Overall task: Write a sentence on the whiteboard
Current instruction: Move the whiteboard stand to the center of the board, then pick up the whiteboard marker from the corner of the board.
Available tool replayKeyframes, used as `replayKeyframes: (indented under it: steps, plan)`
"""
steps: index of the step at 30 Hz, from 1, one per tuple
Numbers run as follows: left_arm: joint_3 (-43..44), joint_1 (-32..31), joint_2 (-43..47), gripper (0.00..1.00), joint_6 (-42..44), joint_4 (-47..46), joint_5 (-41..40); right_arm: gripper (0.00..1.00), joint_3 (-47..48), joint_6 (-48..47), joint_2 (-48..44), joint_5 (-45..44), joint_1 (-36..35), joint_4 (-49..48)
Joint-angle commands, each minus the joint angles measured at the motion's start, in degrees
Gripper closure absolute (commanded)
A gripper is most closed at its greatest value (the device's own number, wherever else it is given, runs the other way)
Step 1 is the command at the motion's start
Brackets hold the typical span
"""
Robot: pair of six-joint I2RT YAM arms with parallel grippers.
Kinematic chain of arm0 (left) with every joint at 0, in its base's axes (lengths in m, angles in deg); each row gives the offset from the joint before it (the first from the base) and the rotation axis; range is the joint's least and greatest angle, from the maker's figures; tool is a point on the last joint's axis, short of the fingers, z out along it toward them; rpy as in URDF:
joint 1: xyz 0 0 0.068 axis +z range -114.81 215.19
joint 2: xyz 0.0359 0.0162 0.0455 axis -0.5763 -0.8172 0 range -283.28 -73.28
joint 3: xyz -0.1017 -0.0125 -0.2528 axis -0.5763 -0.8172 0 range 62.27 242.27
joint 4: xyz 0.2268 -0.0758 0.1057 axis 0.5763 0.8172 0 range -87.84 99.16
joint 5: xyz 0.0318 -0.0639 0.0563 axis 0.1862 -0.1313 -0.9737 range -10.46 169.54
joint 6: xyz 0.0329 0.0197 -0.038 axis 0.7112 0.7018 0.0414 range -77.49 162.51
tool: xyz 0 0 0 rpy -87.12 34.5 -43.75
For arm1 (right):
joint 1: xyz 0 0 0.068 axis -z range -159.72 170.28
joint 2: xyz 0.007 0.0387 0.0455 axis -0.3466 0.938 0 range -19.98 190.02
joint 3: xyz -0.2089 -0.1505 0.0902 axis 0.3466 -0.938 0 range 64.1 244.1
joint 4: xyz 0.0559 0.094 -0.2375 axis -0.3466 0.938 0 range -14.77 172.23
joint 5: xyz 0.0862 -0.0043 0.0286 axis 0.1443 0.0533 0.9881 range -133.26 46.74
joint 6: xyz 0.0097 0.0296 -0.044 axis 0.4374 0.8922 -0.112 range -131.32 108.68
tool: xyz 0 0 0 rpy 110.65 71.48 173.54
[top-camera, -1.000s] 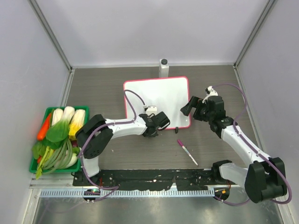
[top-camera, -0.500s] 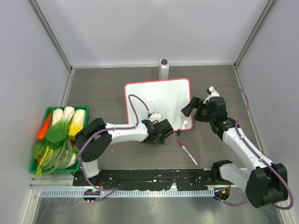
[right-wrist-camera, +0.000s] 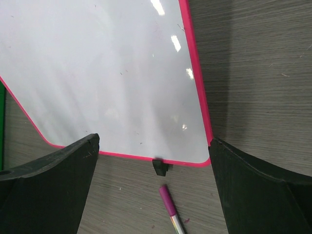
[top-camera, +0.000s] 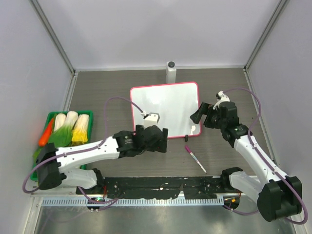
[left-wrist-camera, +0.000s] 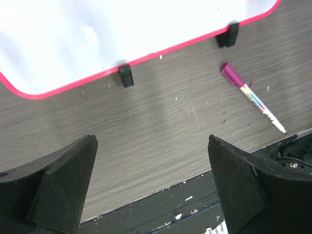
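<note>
The whiteboard [top-camera: 165,105] lies flat at mid-table, white with a pink-red frame, and no sentence shows on its surface. My left gripper [top-camera: 152,140] hovers by its near edge, jaws open and empty. In the left wrist view the whiteboard [left-wrist-camera: 97,34] and a black clip foot [left-wrist-camera: 126,75] sit ahead of the left gripper [left-wrist-camera: 151,141]. My right gripper [top-camera: 199,115] hangs open over the board's near right corner. The right wrist view has the right gripper [right-wrist-camera: 153,141] empty above the whiteboard [right-wrist-camera: 107,73]. A capped pink marker [top-camera: 195,158] [left-wrist-camera: 251,95] [right-wrist-camera: 169,207] lies on the table.
A green tray [top-camera: 68,113] of vegetables stands at the left. At the back edge, behind the board, is a small white post [top-camera: 170,72]. The black base plate [top-camera: 161,184] runs along the near edge. Grey walls close in both sides.
My left gripper has opened and drawn back from the board's near edge toward the arm bases. The board shifted slightly to the right. The right arm barely moved.
</note>
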Motion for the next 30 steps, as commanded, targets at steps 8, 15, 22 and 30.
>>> replayKeyframes:
  steps: [8,15,22,30]
  plan:
    - [-4.82,5.82,9.03,0.0,9.19,-5.17,-5.44,0.02,7.44,-4.41,-1.8,-6.62,-6.26,10.5]
    - [-12.03,18.38,15.44,0.0,8.84,-14.3,8.97,0.23,10.36,-0.39,5.66,-16.11,-16.89,23.25]
    - [-14.59,22.53,15.46,0.0,7.61,-18.35,12.76,0.36,2.64,5.6,9.54,-13.15,-20.77,22.31]
    - [-15.2,23.32,12.38,0.0,6.12,-21.6,17.15,0.42,-1.85,9.38,12.79,-12.96,-26.31,18.08]
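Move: From the right hand the marker's middle lies about 14 cm back, 2 cm to the left and 14 cm down. The stand's right clip is some 5 cm back, 6 cm left and 13 cm down. From the left hand the whiteboard's middle is about 17 cm ahead, level sideways and 8 cm down; the left clip is roughly 6 cm ahead, 2 cm left and 12 cm down, and the marker 1 cm back, 15 cm right and 12 cm down. Draw the right gripper back about 12 cm and, after the first few centimetres, down some 11 cm past the board's lower right corner to just over the marker, tipping the fingers steeply down and narrowing them to a bit over half open. Meanwhile swing the emptied left gripper forward and left, some 7 cm each way, over the board's lower left part, fingers wide open. ##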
